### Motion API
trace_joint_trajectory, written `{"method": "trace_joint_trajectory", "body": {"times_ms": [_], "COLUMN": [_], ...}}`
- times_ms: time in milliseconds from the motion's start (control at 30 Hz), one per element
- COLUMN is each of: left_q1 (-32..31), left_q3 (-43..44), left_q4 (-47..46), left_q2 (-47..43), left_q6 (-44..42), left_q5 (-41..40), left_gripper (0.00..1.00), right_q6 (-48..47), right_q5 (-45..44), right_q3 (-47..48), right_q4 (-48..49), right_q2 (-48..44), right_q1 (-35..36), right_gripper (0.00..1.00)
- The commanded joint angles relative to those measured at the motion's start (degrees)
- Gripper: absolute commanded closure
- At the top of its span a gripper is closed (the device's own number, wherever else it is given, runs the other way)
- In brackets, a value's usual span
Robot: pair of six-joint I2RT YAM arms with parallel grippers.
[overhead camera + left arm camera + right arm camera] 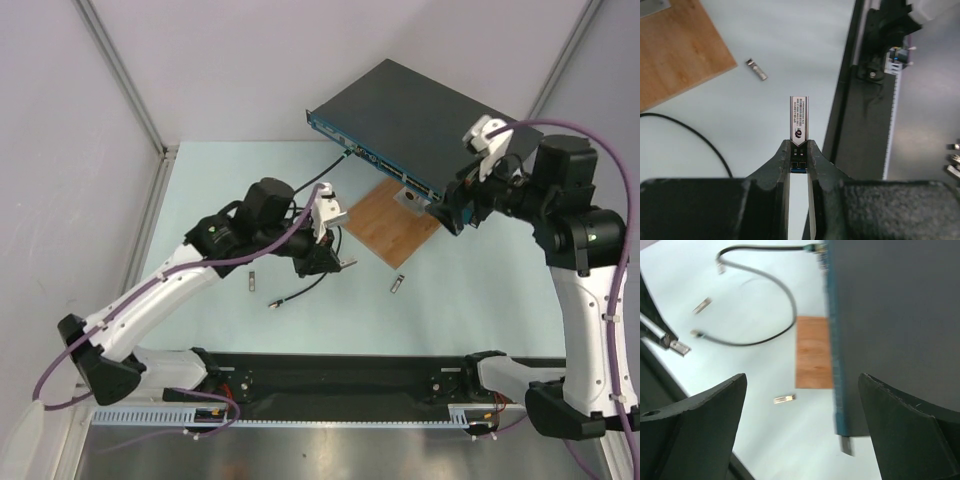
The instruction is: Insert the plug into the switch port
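Observation:
The switch (415, 115) lies at the back, matt black on top, its blue port face (375, 160) turned toward the arms. My left gripper (335, 262) hovers over the table left of the wooden board, shut on a small metal plug (799, 120) whose labelled end sticks out past the fingertips (784, 152). The right gripper (452, 208) is at the switch's near right corner. In the right wrist view it (802, 382) stands wide open, with the switch's blue edge (836, 370) between its fingers; whether they touch it I cannot tell.
A brown wooden board (393, 222) lies in front of the switch. Two loose plugs (253, 281) (398, 284) rest on the table. A black cable (318, 183) runs from a port, its free end (275, 300) on the table. The black base rail (340, 375) lines the near edge.

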State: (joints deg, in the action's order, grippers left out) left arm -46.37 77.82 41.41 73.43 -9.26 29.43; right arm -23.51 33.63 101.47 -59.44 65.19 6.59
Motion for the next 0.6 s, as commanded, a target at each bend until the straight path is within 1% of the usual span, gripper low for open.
{"method": "trace_joint_trajectory", "body": {"times_ms": [0, 33, 100, 133, 167, 233, 267, 367, 400, 467, 500, 567], "left_q1": [0.23, 0.31, 0.93, 1.37, 1.72, 3.12, 3.48, 4.27, 4.53, 4.62, 4.71, 4.71], "left_q3": [1.28, 0.58, -1.7, -2.32, -2.85, -3.11, -3.2, -3.9, -4.08, -4.69, -4.87, -4.96], "left_q4": [0.69, -0.09, -1.59, -2.2, -2.12, -1.77, -1.6, -2.64, -3.17, -4.05, -4.75, -5.28], "left_q2": [-3.19, -3.99, -5.22, -6.18, -6.37, -6.54, -6.54, -6.37, -6.28, -6.19, -6.19, -5.93], "left_q6": [4.59, 5.64, 8.63, 8.82, 8.9, 10.84, 11.8, 14.17, 14.96, 16.98, 17.34, 18.22], "left_q5": [7.82, 8.97, 12.66, 13.71, 16.51, 19.25, 20.39, 24.26, 26.01, 27.17, 27.61, 29.01], "left_gripper": [1.0, 1.0, 1.0, 1.0, 1.0, 0.99, 1.0, 1.0, 1.0, 1.0, 1.0, 1.0], "right_q6": [-4.51, -5.66, -8.3, -10.66, -11.81, -13.84, -14.11, -15.77, -16.39, -18.23, -18.68, -19.38], "right_q5": [-0.4, -0.06, 1.95, 2.84, 3.63, 4.78, 4.43, -1.53, -5.03, -8.12, -10.57, -14.09], "right_q3": [-4.33, -5.66, -8.82, -11.71, -13.21, -15.94, -16.39, -16.66, -16.66, -16.66, -16.66, -16.83], "right_q4": [2.31, 2.83, 5.38, 6.52, 8.27, 9.51, 10.65, 11.01, 10.75, 10.49, 10.48, 10.31], "right_q2": [-2.6, -4.09, -6.47, -8.74, -9.72, -10.87, -11.31, -10.61, -9.65, -8.68, -7.72, -6.48], "right_q1": [6.13, 9.55, 12.47, 15.18, 16.6, 20.11, 24.13, 32.58, 38.53, 43.66, 47.51, 52.19], "right_gripper": [0.0, 0.0, 0.0, 0.0, 0.0, 0.0, 0.0, 0.0, 0.0, 0.0, 0.0, 0.0]}}
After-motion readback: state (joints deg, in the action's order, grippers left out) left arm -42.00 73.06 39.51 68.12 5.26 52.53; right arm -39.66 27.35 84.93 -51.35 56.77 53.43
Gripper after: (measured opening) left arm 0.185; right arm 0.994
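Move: From the open right hand, the plug in the left fingers lies about 17 cm left, 8 back and 15 below. The switch's middle is some 20 cm ahead of the right hand, in line with it sideways and 18 lower; the loose plug is 6 back, 4 left, 40 down. From the left hand, the right gripper it brings the plug to is about 8 cm ahead, 19 right and 15 higher. The right hand, fingers kept wide open, sweeps away from the switch towards the plug in the left gripper, roughly 14 cm left and as much back while sinking about 4, and turns some 45 degrees counter-clockwise to point left at the plug. The left hand keeps its pinch on the plug's end and draws it back about 6 cm and up 3, slowing as it goes, while its wrist turns so that the plug's free end swings back towards the robot and tips up a little. ##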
